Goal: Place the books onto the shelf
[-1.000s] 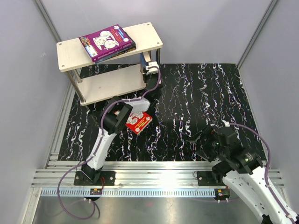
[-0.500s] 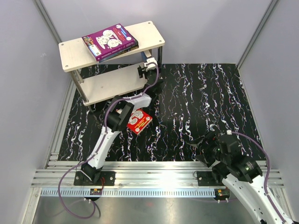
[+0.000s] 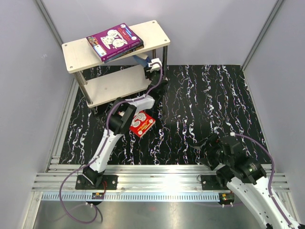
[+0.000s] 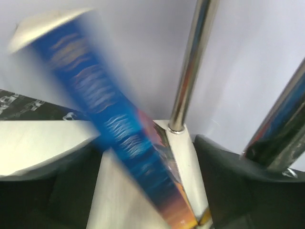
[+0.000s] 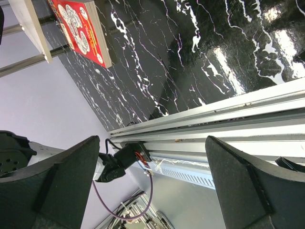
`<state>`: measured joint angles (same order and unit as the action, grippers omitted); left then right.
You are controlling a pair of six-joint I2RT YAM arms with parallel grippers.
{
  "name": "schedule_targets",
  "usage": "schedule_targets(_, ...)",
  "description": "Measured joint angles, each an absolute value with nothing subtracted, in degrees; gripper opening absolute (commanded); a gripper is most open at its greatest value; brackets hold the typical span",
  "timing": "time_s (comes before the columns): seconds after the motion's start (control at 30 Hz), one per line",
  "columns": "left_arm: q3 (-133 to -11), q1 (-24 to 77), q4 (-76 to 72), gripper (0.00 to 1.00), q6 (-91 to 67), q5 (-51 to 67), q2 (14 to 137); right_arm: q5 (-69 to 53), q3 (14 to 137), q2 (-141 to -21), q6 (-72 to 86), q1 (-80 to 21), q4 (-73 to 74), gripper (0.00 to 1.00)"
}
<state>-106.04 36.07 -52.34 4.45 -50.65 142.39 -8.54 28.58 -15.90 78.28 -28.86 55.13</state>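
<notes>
The shelf (image 3: pixel 78 50) stands at the back left. On its top board lies the purple book (image 3: pixel 114 40), over a dark book (image 3: pixel 132 51) whose edge shows. A blue book (image 3: pixel 140 59) leans at the right end of the lower board (image 3: pixel 112 86), beside a metal post (image 4: pixel 190 62). My left gripper (image 3: pixel 153 67) is open around that blue book (image 4: pixel 109 124), which is blurred in the left wrist view, with gaps on both sides of it. The red book (image 3: pixel 142 124) lies flat on the table. My right gripper (image 3: pixel 202 144) hangs open and empty near the front rail.
The black marbled table top (image 3: pixel 205 105) is walled by grey panels at the left, back and right. A metal rail (image 3: pixel 157 176) runs along the near edge by the arm bases. In the right wrist view the red book (image 5: pixel 78 28) lies beside the shelf's foot.
My left gripper has opened and let go of the blue book at the lower board. The shelf has shifted a little to the right. The right arm has moved slightly.
</notes>
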Motion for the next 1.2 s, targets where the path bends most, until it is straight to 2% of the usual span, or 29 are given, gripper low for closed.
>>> schedule_targets(0.03,-106.2,36.0,-52.0,0.40,4.7,-50.1,142.4,-8.6,28.6,-15.9,78.3,-28.9,55.1,1.00)
schedule_targets(0.17,-110.8,35.9,-46.6,0.31,4.3,-47.6,142.5,-8.7,28.6,-15.5,78.3,-28.9,55.2,1.00)
schedule_targets(0.37,-112.9,35.5,-43.1,0.03,3.2,-46.4,142.8,-8.7,28.1,-13.2,78.3,-28.9,55.3,1.00)
schedule_targets(0.43,-114.2,35.2,-42.0,0.00,3.6,-46.1,143.3,-8.7,27.5,-12.4,78.5,-28.9,55.5,1.00)
schedule_targets(0.93,-120.4,37.3,-39.6,0.00,22.3,-46.6,147.2,-9.5,25.4,-10.7,80.0,-28.9,55.6,1.00)
schedule_targets(1.13,-120.1,38.3,-41.0,0.08,24.6,-48.4,147.3,-9.8,25.4,-10.7,80.0,-28.9,55.6,1.00)
schedule_targets(1.2,-119.3,38.5,-42.6,0.05,25.1,-48.7,147.3,-9.8,25.4,-10.6,79.9,-28.9,55.7,1.00)
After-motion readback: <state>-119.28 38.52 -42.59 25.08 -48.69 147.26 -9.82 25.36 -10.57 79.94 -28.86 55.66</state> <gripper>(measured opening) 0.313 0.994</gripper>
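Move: The blue book leans top-leftward inside the shelf, its spine between the left hand's closing fingers; its middle is about 7 cm ahead, 3 cm left and 4 cm above that hand. The shelf's front right post is some 3 cm ahead and 6 cm right, the rear right post roughly 16 cm ahead and 2 cm left. From the right hand, the blue book's middle is about 47 cm ahead, 31 cm left and 12 cm higher. The left fingers pinch the leaning blue book by its spine and keep hold. The hand lifts it about 2 cm, easing the same amount forward, then carries it right towards the front right post, some 3 cm in all, drawing back a little while the wrist rolls roughly 20 degrees clockwise as seen from behind the hand. ##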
